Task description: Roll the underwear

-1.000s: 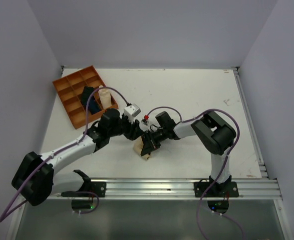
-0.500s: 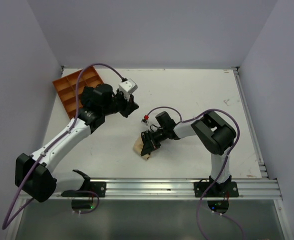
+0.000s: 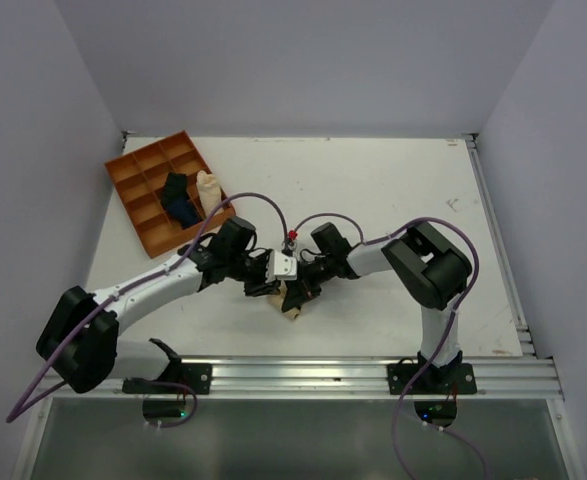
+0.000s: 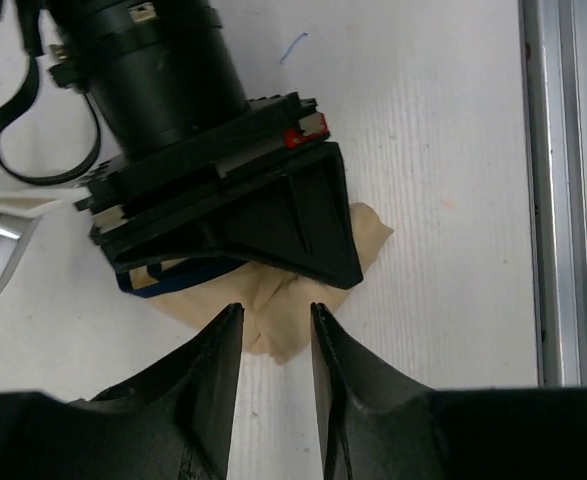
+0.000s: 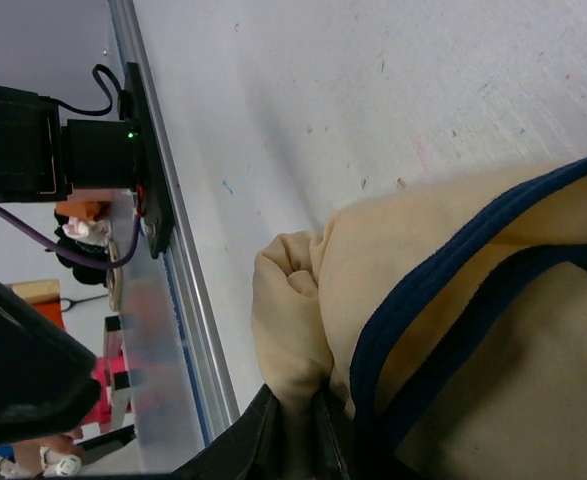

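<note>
The underwear is a crumpled beige bundle with a dark edge band, lying near the table's front edge. My right gripper comes in from the right and is shut on a bunched fold of the underwear. In the left wrist view its black body covers most of the cloth. My left gripper comes in from the left with its jaws standing apart. The lower tip of the underwear lies below and beyond its fingertips, unpinched. From above, both grippers meet over the bundle.
An orange compartment tray stands at the back left, holding a dark blue roll and a pale cream roll. The aluminium rail runs along the front edge, close to the bundle.
My left arm swung up toward the orange tray and has come back down to the underwear, its jaws shutting and then parting again. The right gripper kept its hold in place.
</note>
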`<state>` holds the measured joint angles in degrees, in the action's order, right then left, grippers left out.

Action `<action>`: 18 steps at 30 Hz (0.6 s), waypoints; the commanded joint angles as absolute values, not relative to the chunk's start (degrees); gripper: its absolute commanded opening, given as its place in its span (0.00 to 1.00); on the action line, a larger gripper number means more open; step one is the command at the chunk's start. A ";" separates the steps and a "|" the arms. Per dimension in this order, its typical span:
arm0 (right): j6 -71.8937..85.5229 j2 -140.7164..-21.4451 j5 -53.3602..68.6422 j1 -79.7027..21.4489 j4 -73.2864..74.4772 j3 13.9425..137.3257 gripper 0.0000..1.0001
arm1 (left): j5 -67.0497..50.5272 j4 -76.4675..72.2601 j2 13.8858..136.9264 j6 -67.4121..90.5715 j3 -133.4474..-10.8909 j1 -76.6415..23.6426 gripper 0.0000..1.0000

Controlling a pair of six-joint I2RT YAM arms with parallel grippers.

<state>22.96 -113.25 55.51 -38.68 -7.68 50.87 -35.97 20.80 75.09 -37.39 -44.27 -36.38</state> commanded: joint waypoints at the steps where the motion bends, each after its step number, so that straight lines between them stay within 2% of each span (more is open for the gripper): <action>1: 18.81 -115.84 46.41 -37.97 -0.70 48.25 0.19 | -36.57 21.86 78.47 -47.45 -44.64 -38.41 0.38; 5: 18.81 -115.93 46.23 -37.97 -0.70 48.34 0.19 | -35.51 22.16 84.63 -47.38 -45.09 -39.02 0.41; 14: 18.90 -115.75 46.32 -37.88 -1.05 47.90 0.19 | -30.51 14.68 85.34 -44.56 -43.16 -40.08 0.42; 18: 18.98 -115.58 46.41 -37.88 -1.23 47.81 0.19 | -31.55 15.46 87.01 -46.14 -42.80 -40.08 0.38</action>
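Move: The underwear lies almost under my left hand: its middle is about 7 cm down, 2 cm to the right and 1 cm back. My right fingertips, pinching it, sit some 2 cm back, 4 cm to the right and 8 cm below my left hand. The wooden organizer is far off, roughly 24 cm ahead and 25 cm to the left. From my right hand, the middle of the bunched underwear is about 2 cm ahead and 2 cm to the left, at the same height. I drop my left hand about 6 cm, nearly straight down, onto the bunched end of the underwear beside my right fingertips, drifting slightly back at first. The fingers stay part-open to straddle the cloth as the wrist tips them some 10 degrees more steeply downward; most of the drop comes early, then I hover low. My right hand holds still and keeps its pinch. ##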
